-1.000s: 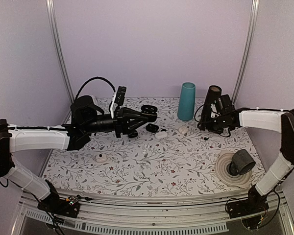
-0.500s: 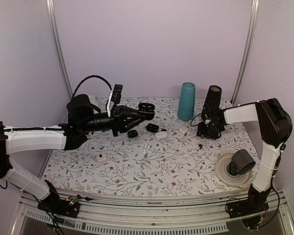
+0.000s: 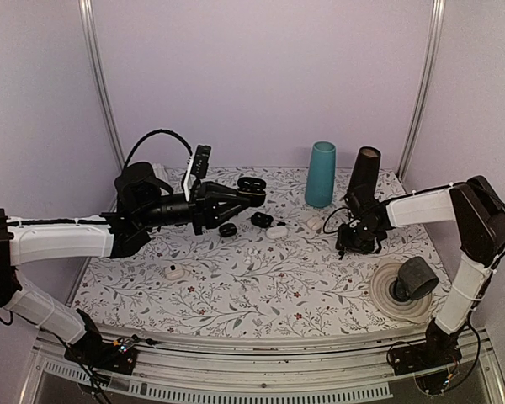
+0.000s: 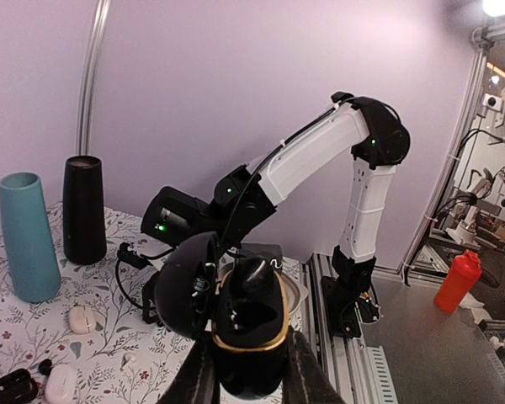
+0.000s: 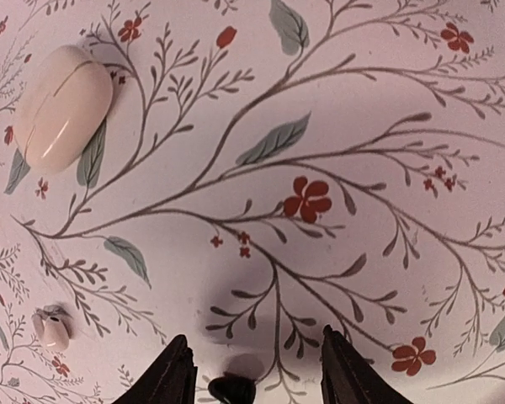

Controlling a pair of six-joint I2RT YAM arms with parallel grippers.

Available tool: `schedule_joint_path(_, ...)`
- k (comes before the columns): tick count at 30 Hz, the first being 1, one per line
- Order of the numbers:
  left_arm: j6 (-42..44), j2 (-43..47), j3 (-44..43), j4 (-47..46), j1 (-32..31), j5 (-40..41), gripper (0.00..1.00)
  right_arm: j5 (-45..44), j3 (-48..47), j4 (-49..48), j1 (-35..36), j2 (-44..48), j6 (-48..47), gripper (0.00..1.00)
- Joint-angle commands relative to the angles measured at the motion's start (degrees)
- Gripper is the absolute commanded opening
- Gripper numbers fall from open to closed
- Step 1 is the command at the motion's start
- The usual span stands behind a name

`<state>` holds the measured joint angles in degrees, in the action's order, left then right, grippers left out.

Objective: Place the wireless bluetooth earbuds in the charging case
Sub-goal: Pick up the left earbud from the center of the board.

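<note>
My left gripper (image 3: 251, 194) is shut on an open black charging case (image 4: 249, 330), held in the air above the back left of the table. One black earbud (image 4: 254, 276) sits in the case's upper socket; the lower socket looks dark and hollow. My right gripper (image 5: 257, 358) points straight down at the table and is open. A tiny black earbud (image 5: 231, 390) lies on the cloth between its fingertips, nearer the left one, touching neither. In the top view the right gripper (image 3: 352, 242) stands at the table's right middle, that earbud showing just below its fingers.
A white case (image 5: 63, 108) and a small white earbud (image 5: 50, 328) lie left of the right gripper. Another open black case (image 3: 261, 220), a white case (image 3: 278, 233), teal cup (image 3: 321, 174), black cup (image 3: 366, 172) and a tipped dark grey cup on a plate (image 3: 412, 282) share the table.
My right gripper came forward from the back of the table and dropped down over the black earbud, its jaws narrowing. The left gripper rose slightly with the case, then held still.
</note>
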<state>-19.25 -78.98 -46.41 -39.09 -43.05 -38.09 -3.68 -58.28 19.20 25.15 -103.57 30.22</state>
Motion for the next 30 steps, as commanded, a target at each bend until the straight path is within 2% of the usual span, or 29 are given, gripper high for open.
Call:
schedule_joint_path(1,0.31,-0.18,-0.16,-0.74,0.70,-0.40,0.00,0.59,3.03,3.31,1.75,2.31,2.78,0.51)
schedule_joint_path(21,0.00,0.22,0.29,-1.26,0.68,-0.24,0.00,-2.78,-0.19,6.35,6.94,-0.35,3.56,0.28)
schedule_joint_path(27,0.08,0.06,0.37,-1.36,0.74,-0.19,0.00,-3.15,-1.61,7.75,9.21,-0.58,3.87,0.28)
schedule_joint_path(30,0.17,0.05,0.36,-1.36,0.69,-0.07,0.00,-2.45,-1.67,7.85,10.44,-0.18,4.30,0.34)
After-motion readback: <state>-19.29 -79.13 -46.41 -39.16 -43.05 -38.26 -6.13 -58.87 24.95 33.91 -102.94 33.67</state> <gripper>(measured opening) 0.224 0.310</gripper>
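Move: The left earbud, small and black, lies on the table practically between the right hand's parted fingertips, about 1 cm left of the hand point and 1 cm below it. A small white earbud lies about 9 cm to this hand's left and 2 cm ahead, and the pale case about 11 cm ahead and 8 cm left, both 1 cm lower. From the left hand, the black earbud is some 25 cm to the right, 10 cm ahead and 30 cm below. The hand's right-side finger comes up against the black earbud and pushes it along as the right hand skims level over the table, about 5 cm in all, back first and then mostly left. Meanwhile the fingers narrow from half open to roughly a third open, without clamping the earbud. ##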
